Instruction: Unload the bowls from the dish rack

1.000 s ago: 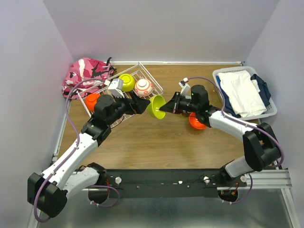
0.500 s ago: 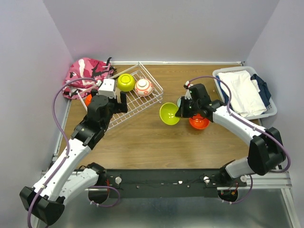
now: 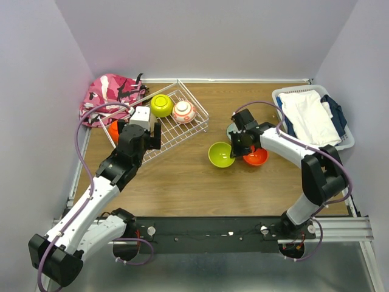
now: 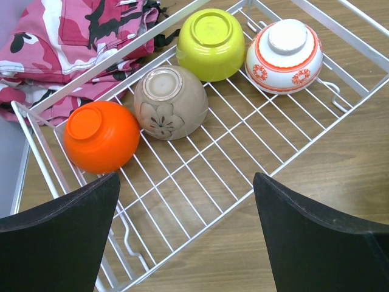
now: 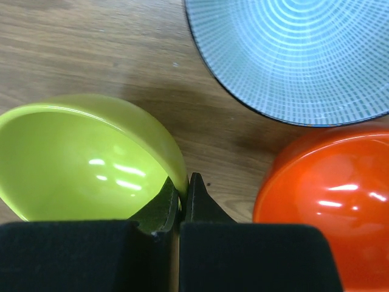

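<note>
The white wire dish rack lies at the back left. Four bowls rest upside down in it: orange, tan with a flower, lime-green and white with red pattern. My left gripper hangs open over the rack's near rim, holding nothing. My right gripper is shut on the rim of a second lime-green bowl, which stands upright on the table. Beside it are an orange bowl and a pale teal bowl.
A pink camouflage cloth lies against the rack's far left corner. A white plastic basket of clothes stands at the back right. Grey walls close in on the left, back and right.
My right gripper carried the lime-green bowl from mid-table down to the wood beside the orange bowl. My left gripper drew back from that bowl to the rack's near rim.
</note>
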Controlling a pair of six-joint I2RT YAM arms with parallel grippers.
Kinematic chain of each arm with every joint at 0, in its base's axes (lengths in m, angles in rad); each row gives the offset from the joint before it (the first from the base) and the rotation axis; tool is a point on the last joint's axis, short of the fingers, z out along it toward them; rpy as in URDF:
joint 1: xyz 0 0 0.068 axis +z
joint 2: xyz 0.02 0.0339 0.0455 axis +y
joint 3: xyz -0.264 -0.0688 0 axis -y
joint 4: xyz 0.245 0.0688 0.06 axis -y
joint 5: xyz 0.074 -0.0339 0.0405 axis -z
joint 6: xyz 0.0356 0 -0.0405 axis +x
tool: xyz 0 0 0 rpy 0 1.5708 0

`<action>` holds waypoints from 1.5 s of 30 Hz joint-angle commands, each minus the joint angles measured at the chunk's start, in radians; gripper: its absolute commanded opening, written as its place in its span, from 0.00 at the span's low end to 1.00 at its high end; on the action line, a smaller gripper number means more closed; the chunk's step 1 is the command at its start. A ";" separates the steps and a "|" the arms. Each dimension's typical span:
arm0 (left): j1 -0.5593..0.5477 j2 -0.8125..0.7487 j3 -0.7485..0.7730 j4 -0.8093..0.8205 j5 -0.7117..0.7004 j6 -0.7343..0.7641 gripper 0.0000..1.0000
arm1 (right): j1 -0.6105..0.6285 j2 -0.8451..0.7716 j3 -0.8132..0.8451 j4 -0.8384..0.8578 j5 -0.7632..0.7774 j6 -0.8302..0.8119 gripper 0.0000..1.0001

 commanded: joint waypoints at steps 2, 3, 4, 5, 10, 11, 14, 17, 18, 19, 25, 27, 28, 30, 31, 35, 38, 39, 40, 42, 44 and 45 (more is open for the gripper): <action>0.003 -0.011 -0.023 0.012 -0.022 0.010 0.99 | 0.004 0.042 0.031 -0.032 0.070 -0.019 0.07; 0.003 -0.009 -0.023 0.012 -0.024 0.010 0.99 | 0.004 0.046 0.029 -0.032 0.070 -0.020 0.08; 0.003 -0.007 -0.023 0.014 -0.024 0.013 0.99 | 0.004 0.049 0.029 -0.033 0.070 -0.021 0.10; 0.003 -0.006 -0.023 0.014 -0.025 0.013 0.99 | 0.003 0.053 0.028 -0.035 0.070 -0.024 0.12; 0.004 0.003 -0.035 0.024 -0.028 0.015 0.99 | 0.006 0.071 0.026 -0.045 0.089 -0.036 0.25; 0.004 0.006 -0.035 0.024 -0.028 0.013 0.99 | 0.006 0.071 0.023 -0.045 0.081 -0.037 0.28; 0.004 0.025 -0.035 0.026 -0.028 0.013 0.99 | 0.007 0.051 0.020 -0.035 0.081 -0.033 0.41; 0.004 0.040 -0.035 0.026 -0.034 0.011 0.99 | 0.007 0.004 0.020 -0.025 0.081 -0.033 0.54; 0.004 0.045 -0.037 0.026 -0.037 0.011 0.99 | 0.007 -0.010 0.023 -0.024 0.081 -0.033 0.56; 0.004 0.051 -0.037 0.027 -0.039 0.011 0.99 | 0.007 -0.025 0.024 -0.016 0.081 -0.034 0.59; 0.004 0.097 -0.024 0.017 -0.053 -0.002 0.99 | 0.007 -0.217 -0.025 0.121 0.034 -0.071 0.76; 0.004 0.114 -0.005 0.001 -0.060 -0.005 0.99 | 0.007 -0.266 -0.066 0.169 0.037 -0.083 0.82; 0.004 0.136 0.005 -0.009 -0.080 -0.005 0.99 | 0.007 -0.306 -0.083 0.192 0.038 -0.089 0.83; 0.004 0.163 0.041 -0.045 -0.100 0.002 0.99 | 0.007 -0.346 -0.112 0.257 0.046 -0.102 0.89; 0.004 0.189 0.054 -0.055 -0.111 0.005 0.99 | 0.007 -0.383 -0.147 0.280 0.044 -0.108 0.90; 0.007 0.267 0.115 -0.110 -0.165 0.013 0.99 | 0.007 -0.463 -0.236 0.413 0.070 -0.119 1.00; 0.015 0.349 0.176 -0.152 -0.177 -0.001 0.99 | 0.008 -0.515 -0.300 0.513 0.070 -0.123 1.00; 0.018 0.371 0.215 -0.163 -0.186 -0.014 0.99 | 0.007 -0.523 -0.311 0.534 0.070 -0.122 1.00; 0.024 0.394 0.232 -0.172 -0.189 -0.016 0.99 | 0.006 -0.529 -0.322 0.551 0.070 -0.119 1.00; 0.027 0.453 0.276 -0.181 -0.203 -0.012 0.99 | 0.007 -0.539 -0.344 0.596 0.103 -0.103 1.00; 0.032 0.509 0.302 -0.181 -0.214 0.010 0.99 | 0.006 -0.544 -0.360 0.625 0.107 -0.096 1.00; 0.033 0.526 0.330 -0.180 -0.220 0.019 0.99 | 0.007 -0.549 -0.385 0.636 0.110 -0.090 1.00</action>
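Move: Right under the right hand, which still pinches the green bowl's rim, the bowl's spot on the table lies about 3 cm to the left and 6 below; the orange table bowl stands 8 cm to the right and 1 farther out, the blue bowl 9 ahead and 2 to the right. From the empty, open left hand the grey bowl lies some 10 ahead, 2 left and 16 lower; at like height, the orange rack bowl is 7 ahead and 8 left, the lime rack bowl 17 ahead and 5 right. Lowering the green bowl about 2 cm and easing it slightly right onto the table, the right hand opens wide, frees the rim and climbs some 14 cm as its fingers swing up from pointing down to more forward. The open left hand meanwhile sinks about 5 cm, then reaches 5 forward towards the grey bowl, tipping down some 15 degrees without touching it. ##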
